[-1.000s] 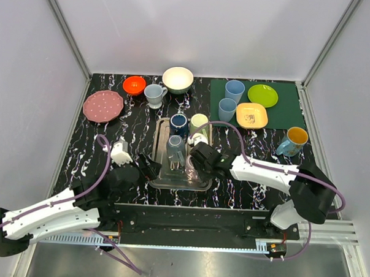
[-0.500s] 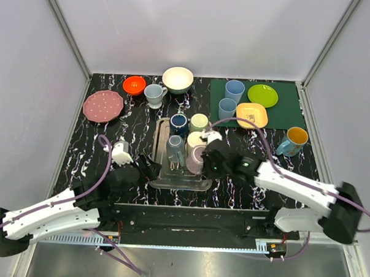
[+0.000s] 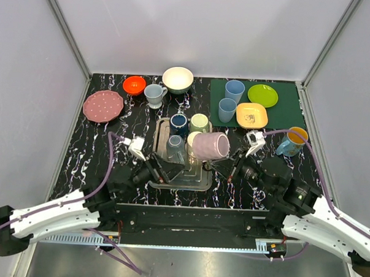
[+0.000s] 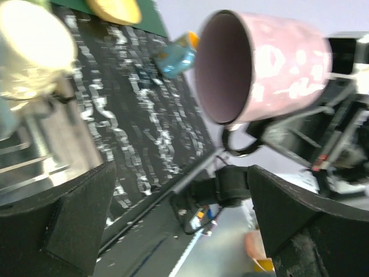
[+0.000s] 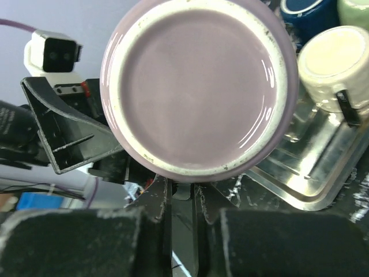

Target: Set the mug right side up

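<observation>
The pink mug (image 3: 210,146) hangs on its side above the metal tray (image 3: 195,184), mouth facing left and base facing right. My right gripper (image 3: 227,167) is shut on the mug's handle, which points downward. In the right wrist view the mug's base (image 5: 199,86) fills the frame, with the gripper (image 5: 183,193) pinching the handle just under it. From the left wrist the mug's open mouth (image 4: 225,69) shows. My left gripper (image 3: 165,170) is open and holds nothing, low at the tray's left front, facing the mug.
In the tray stand a dark blue mug (image 3: 178,123), a pale green cup (image 3: 199,122), an upturned cream mug (image 3: 194,139) and a grey tumbler (image 3: 175,147). Plates, bowls and cups line the back. An orange-lined blue mug (image 3: 293,141) sits at right.
The right gripper shut on the pink mug's handle, lifted it off the tray and drew back to the right, tipping it sideways. The left gripper advanced toward the tray.
</observation>
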{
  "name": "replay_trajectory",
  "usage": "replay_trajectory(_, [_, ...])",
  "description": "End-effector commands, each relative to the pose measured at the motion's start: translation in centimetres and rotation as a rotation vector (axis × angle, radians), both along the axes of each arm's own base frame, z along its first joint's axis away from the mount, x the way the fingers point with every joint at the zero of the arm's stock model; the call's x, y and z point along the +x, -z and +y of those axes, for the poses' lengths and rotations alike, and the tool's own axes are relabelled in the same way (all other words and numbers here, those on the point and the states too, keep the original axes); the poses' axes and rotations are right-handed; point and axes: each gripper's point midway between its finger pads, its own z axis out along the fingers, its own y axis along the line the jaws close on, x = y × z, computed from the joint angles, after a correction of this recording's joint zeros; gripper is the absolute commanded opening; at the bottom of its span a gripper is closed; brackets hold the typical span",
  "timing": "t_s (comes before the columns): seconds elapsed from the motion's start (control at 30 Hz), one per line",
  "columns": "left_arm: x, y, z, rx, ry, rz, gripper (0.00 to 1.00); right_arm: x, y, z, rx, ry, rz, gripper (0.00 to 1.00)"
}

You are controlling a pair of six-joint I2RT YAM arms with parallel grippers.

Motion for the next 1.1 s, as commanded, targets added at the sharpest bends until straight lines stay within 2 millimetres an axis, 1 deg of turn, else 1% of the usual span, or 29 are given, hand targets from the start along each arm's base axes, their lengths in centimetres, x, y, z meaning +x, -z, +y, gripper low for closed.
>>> replay_trajectory(0.0, [-2.9,-9.1,-3.9,-0.316,0.243,-0.204,0.99,-1.3,-7.4,0.8,0.359,-0.067,-0.127,0.0])
replay_trajectory(0.03, [-2.8,-9.1,-4.5,-0.326,0.254,-0.198,0.99,-1.7,-8.0,0.8,0.39,-0.087,-0.138,0.0])
replay_trajectory(0.07, [-3.1,-9.6,-4.7,-0.347,0.274,-0.213,0.99,-1.8,-8.2,0.8,0.401,-0.092,-0.138,0.0])
replay_trajectory(0.1, [-3.3,-11.0,-4.6,-0.403,0.284,-0.249,0.99,-1.9,-8.2,0.8,0.408,-0.097,-0.137,0.0])
replay_trajectory(0.13, [-3.3,-10.8,-5.1,-0.403,0.297,-0.246,0.99,-2.0,-8.3,0.8,0.42,-0.102,-0.138,0.0])
replay_trajectory(0.2, [-3.1,-11.2,-5.6,-0.417,0.299,-0.248,0.99,-2.4,-8.8,0.5,0.457,-0.109,-0.142,0.0])
replay_trajectory(0.3, [-4.0,-11.4,-6.1,-0.445,0.358,-0.258,0.95,-2.7,-9.5,0.3,0.5,-0.121,-0.151,0.0])
replay_trajectory(0.33, [-4.1,-11.4,-6.2,-0.455,0.365,-0.259,0.91,-2.8,-9.7,0.1,0.519,-0.119,-0.156,0.0])
replay_trajectory(0.4, [-4.3,-11.1,-6.5,-0.463,0.382,-0.249,0.87,-2.9,-10.0,0.0,0.533,-0.124,-0.161,0.0])
replay_trajectory(0.43, [-4.4,-11.0,-6.6,-0.464,0.389,-0.245,0.81,-3.0,-10.3,-0.1,0.541,-0.123,-0.168,0.0])
replay_trajectory(0.47, [-4.5,-10.9,-6.7,-0.467,0.396,-0.24,0.8,-3.0,-10.4,-0.1,0.546,-0.125,-0.169,0.0])
replay_trajectory(0.5, [-4.4,-10.8,-6.8,-0.473,0.398,-0.236,0.77,-3.4,-10.3,0.2,0.544,-0.154,-0.168,0.0])
replay_trajectory(0.53, [-4.6,-10.8,-6.9,-0.477,0.41,-0.237,0.71,-3.5,-10.6,0.2,0.548,-0.158,-0.172,0.0])
replay_trajectory(0.6, [-4.6,-10.9,-7.1,-0.483,0.417,-0.238,0.67,-3.5,-10.4,0.7,0.539,-0.173,-0.168,0.0])
replay_trajectory(0.8, [-4.1,-12.4,-7.4,-0.524,0.422,-0.248,0.57,-3.6,-10.4,1.5,0.536,-0.201,-0.163,0.0])
replay_trajectory(0.93, [-3.1,-13.2,-6.9,-0.591,0.409,-0.227,0.5,-3.7,-10.1,1.6,0.527,-0.212,-0.164,0.0])
replay_trajectory(0.97, [-3.2,-13.9,-6.6,-0.624,0.415,-0.244,0.49,-3.7,-10.0,1.6,0.525,-0.214,-0.163,0.0])
replay_trajectory(1.03, [-2.9,-13.8,-6.7,-0.644,0.423,-0.221,0.42,-3.8,-9.9,1.6,0.523,-0.216,-0.161,0.0])
replay_trajectory(1.07, [-3.0,-14.4,-6.5,-0.669,0.428,-0.237,0.39,-3.8,-9.8,1.6,0.52,-0.215,-0.16,0.0])
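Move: The right fingers already pinch the pink mug's handle; the mug's body lies about 5 cm ahead of them and 3 cm above. From the open left hand the handle is some 11 cm right, level ahead and 4 cm higher, with the mug's body roughly 5 cm ahead, 11 cm right and 7 cm up. Down in the tray, about 17 cm below the left hand, the grey mug is 13 cm ahead and 1 cm left, the cream mug 15 cm ahead and 6 cm right. Left fingers rise about 9 cm and rightward 8, closing halfway around the handle the right hand lifts 5. ##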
